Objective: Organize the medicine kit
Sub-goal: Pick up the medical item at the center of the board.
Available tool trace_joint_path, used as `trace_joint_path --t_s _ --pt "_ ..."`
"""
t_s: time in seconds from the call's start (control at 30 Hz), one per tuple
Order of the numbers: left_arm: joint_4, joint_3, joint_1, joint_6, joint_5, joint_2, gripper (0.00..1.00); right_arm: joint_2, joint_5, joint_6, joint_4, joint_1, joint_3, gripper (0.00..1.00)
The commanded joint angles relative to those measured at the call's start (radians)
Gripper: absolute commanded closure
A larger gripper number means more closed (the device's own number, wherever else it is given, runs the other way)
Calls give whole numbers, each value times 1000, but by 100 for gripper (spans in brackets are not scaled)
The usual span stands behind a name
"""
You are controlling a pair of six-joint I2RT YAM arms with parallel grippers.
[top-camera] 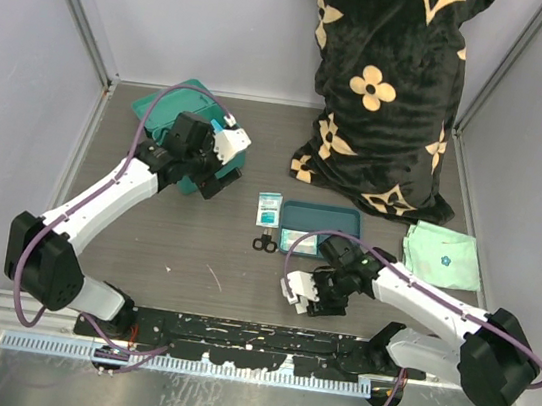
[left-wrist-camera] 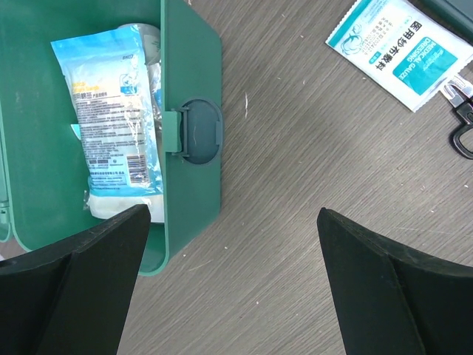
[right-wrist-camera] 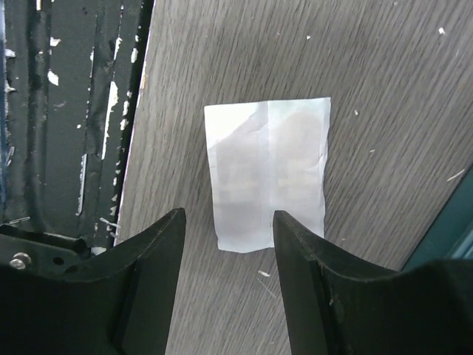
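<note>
The medicine kit (top-camera: pixel 159 107) is a teal box lying open at the back left. In the left wrist view its front wall and round latch (left-wrist-camera: pixel 199 132) show, with a clear-wrapped white packet (left-wrist-camera: pixel 111 111) inside. My left gripper (left-wrist-camera: pixel 233 222) (top-camera: pixel 212 177) hangs open over bare table just beside that front wall, holding nothing. My right gripper (right-wrist-camera: pixel 229 218) (top-camera: pixel 307 294) stands open near the front edge, low over a flat white paper sachet (right-wrist-camera: pixel 267 174). The sachet's near end lies between the fingertips, flat on the table.
A gauze packet (top-camera: pixel 269 209) (left-wrist-camera: pixel 403 52) and small black scissors (top-camera: pixel 264 244) lie mid-table beside a flat dark teal tray (top-camera: pixel 335 215). A pale green cloth (top-camera: pixel 442 255) is at the right. A black flowered pillow (top-camera: pixel 388 88) fills the back. The black rail (right-wrist-camera: pixel 66 111) runs beside the sachet.
</note>
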Motion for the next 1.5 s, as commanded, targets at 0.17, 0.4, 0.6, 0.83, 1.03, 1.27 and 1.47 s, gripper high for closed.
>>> trace_joint_path --t_s 0.17,0.4,0.6,0.83,1.03,1.27,1.47 --pt "9 -1 5 -11 36 -2 2 -17 118 9 169 61 -88 43" --pt "4 0 5 -8 38 -1 2 -12 137 0 210 62 -123 51" --pt "-5 -8 6 4 59 -15 2 5 174 2 222 62 -121 64" --pt "-4 -26 5 12 87 -26 2 17 161 42 222 62 -94 74" --pt "-1 -28 5 13 96 -49 2 14 126 77 183 62 -46 83" --pt "20 -59 5 10 121 -74 2 33 37 129 160 42 21 93" --pt "32 -83 5 -15 182 -110 2 45 -82 146 113 -32 108 95"
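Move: The medical item, a flat white packet, lies just off the right hand's fingertips, its middle about 2 cm ahead, 3 cm left and 2 cm below. The blue tray is some 15 cm ahead and 3 cm left of this hand, the scissors about 12 cm ahead and 14 cm left. From the left hand, the packet is roughly 21 cm back, 22 cm right and 17 cm below. Right hand sinks 2 cm, pinches the packet's near right corner, then lifts forward-left; left hand backs 3 cm. ##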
